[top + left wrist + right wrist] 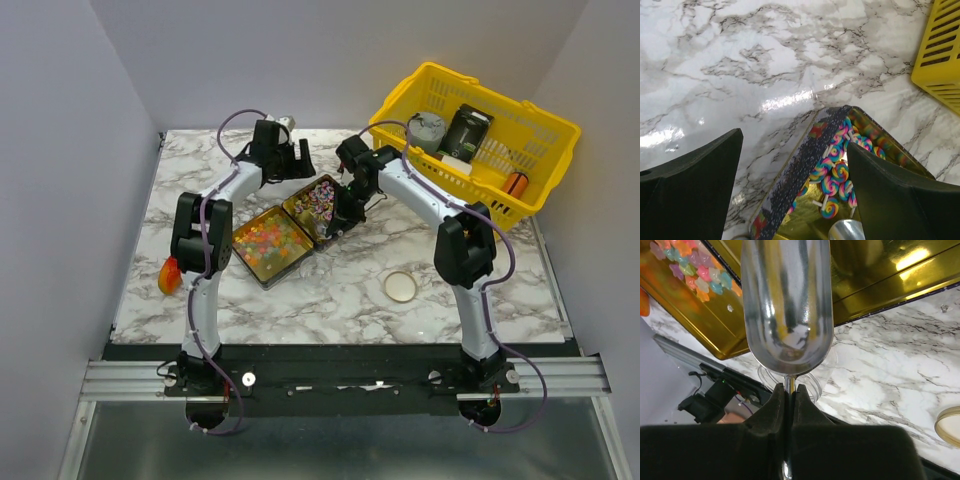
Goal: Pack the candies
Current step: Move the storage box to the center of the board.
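Note:
An open gold tin [262, 275] lies mid-table in two halves. The near-left half holds orange, yellow and green candies [268, 240]; the far-right half holds purple, pink and white candies [316, 198]. In the left wrist view these show as swirled candies [832, 175] on short white sticks. My left gripper [297, 158] [795, 140] hangs open over the tin's far corner, holding nothing. My right gripper [345, 210] [789, 389] is shut on the thin handle of a metal scoop [786, 305], whose bowl looks empty. Its tip [845, 231] shows in the left wrist view.
A yellow basket [530, 120] with several items stands at the back right. A round lid [400, 287] [951, 426] lies on the marble near the right arm. A clear jar rim [826, 382] shows under the scoop. An orange-red lump [168, 276] sits at the left edge.

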You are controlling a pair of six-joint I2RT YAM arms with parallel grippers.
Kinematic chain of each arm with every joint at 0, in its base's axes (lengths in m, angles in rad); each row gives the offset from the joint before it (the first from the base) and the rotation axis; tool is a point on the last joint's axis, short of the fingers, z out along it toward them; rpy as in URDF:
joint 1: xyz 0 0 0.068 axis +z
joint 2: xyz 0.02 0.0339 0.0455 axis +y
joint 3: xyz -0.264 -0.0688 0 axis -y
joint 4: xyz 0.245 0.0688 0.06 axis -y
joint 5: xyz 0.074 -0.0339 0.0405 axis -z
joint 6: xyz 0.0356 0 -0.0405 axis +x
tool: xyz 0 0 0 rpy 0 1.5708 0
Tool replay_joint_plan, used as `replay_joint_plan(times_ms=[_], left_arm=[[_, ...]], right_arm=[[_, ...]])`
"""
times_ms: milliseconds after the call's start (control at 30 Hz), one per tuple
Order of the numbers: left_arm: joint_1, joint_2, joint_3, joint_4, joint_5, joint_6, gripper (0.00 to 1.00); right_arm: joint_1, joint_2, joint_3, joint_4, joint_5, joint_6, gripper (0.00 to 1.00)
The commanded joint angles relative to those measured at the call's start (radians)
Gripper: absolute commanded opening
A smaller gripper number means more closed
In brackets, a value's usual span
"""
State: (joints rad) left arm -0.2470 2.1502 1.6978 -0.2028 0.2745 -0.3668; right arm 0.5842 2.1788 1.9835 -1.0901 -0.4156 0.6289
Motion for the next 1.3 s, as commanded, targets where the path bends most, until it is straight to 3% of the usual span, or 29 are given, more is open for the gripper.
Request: replay_joint_plan(times_ms=[0,167,400,600,667,800,1033,1267], left_arm=[[-0.031,0.065,0.06,-0.055,0.043,0.026,0.89],[-0.052,0.056,-0.003,-0.033,0.054,0.016,0.77],[-0.083,0.01,-0.102,-0.001,0.066,0.023,0.73],[-0.117,-0.026,-0.15,0.002,0.052,0.04,0.65],[-0.123,-0.035,-0.153,-0.003,0.04,0.043,0.65],[-0.123,-0.065,-0.165,-0.001,-0.014,0.055,0.82],[-0.124,-0.113,-0.171,-0.015,-0.058,0.101,0.85],[-0.132,-0.133,-0.236,0.006,0.034,0.147,0.61]], right_arm=[[0.0,0.003,-0.003,-0.051,-0.061,-0.044,0.01],[-0.001,-0.002,-0.034,-0.054,-0.049,-0.049,0.01],[-0.001,0.024,-0.025,-0.08,-0.022,-0.038,0.01],[-0.004,-0.014,-0.123,-0.071,0.038,-0.047,0.01],[-0.004,-0.031,-0.14,-0.068,0.047,-0.047,0.01],[-0.004,-0.062,-0.182,-0.056,0.057,-0.051,0.01],[-0.004,-0.148,-0.32,-0.036,0.067,-0.06,0.01],[-0.004,-0.215,-0.431,-0.014,0.08,-0.058,0.01]])
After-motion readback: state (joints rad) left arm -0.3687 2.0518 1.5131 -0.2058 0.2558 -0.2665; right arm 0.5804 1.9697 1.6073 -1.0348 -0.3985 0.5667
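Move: The storage box, the gold tray of lollipops, has its middle about 9 cm back and 4 cm right of the left hand, some 6 cm lower. From the right hand, which already holds the metal scoop, it lies about 7 cm ahead, 5 cm left and 7 cm below. The gummy tray's middle is level with the right hand, 16 cm left; the glass jar 6 cm back and 6 cm left; the round lid 10 cm back and 13 cm right. With the scoop's bowl still in the storage box, the right hand keeps its grip and drags back and right, creeping at first, then quicker, about 7 cm in all and 2 cm down. The left hand sinks 6 cm beside the box's far-left wall while going back and right some 8 cm, its fingers narrowing, then lifts about 3 cm, still open around that wall. ##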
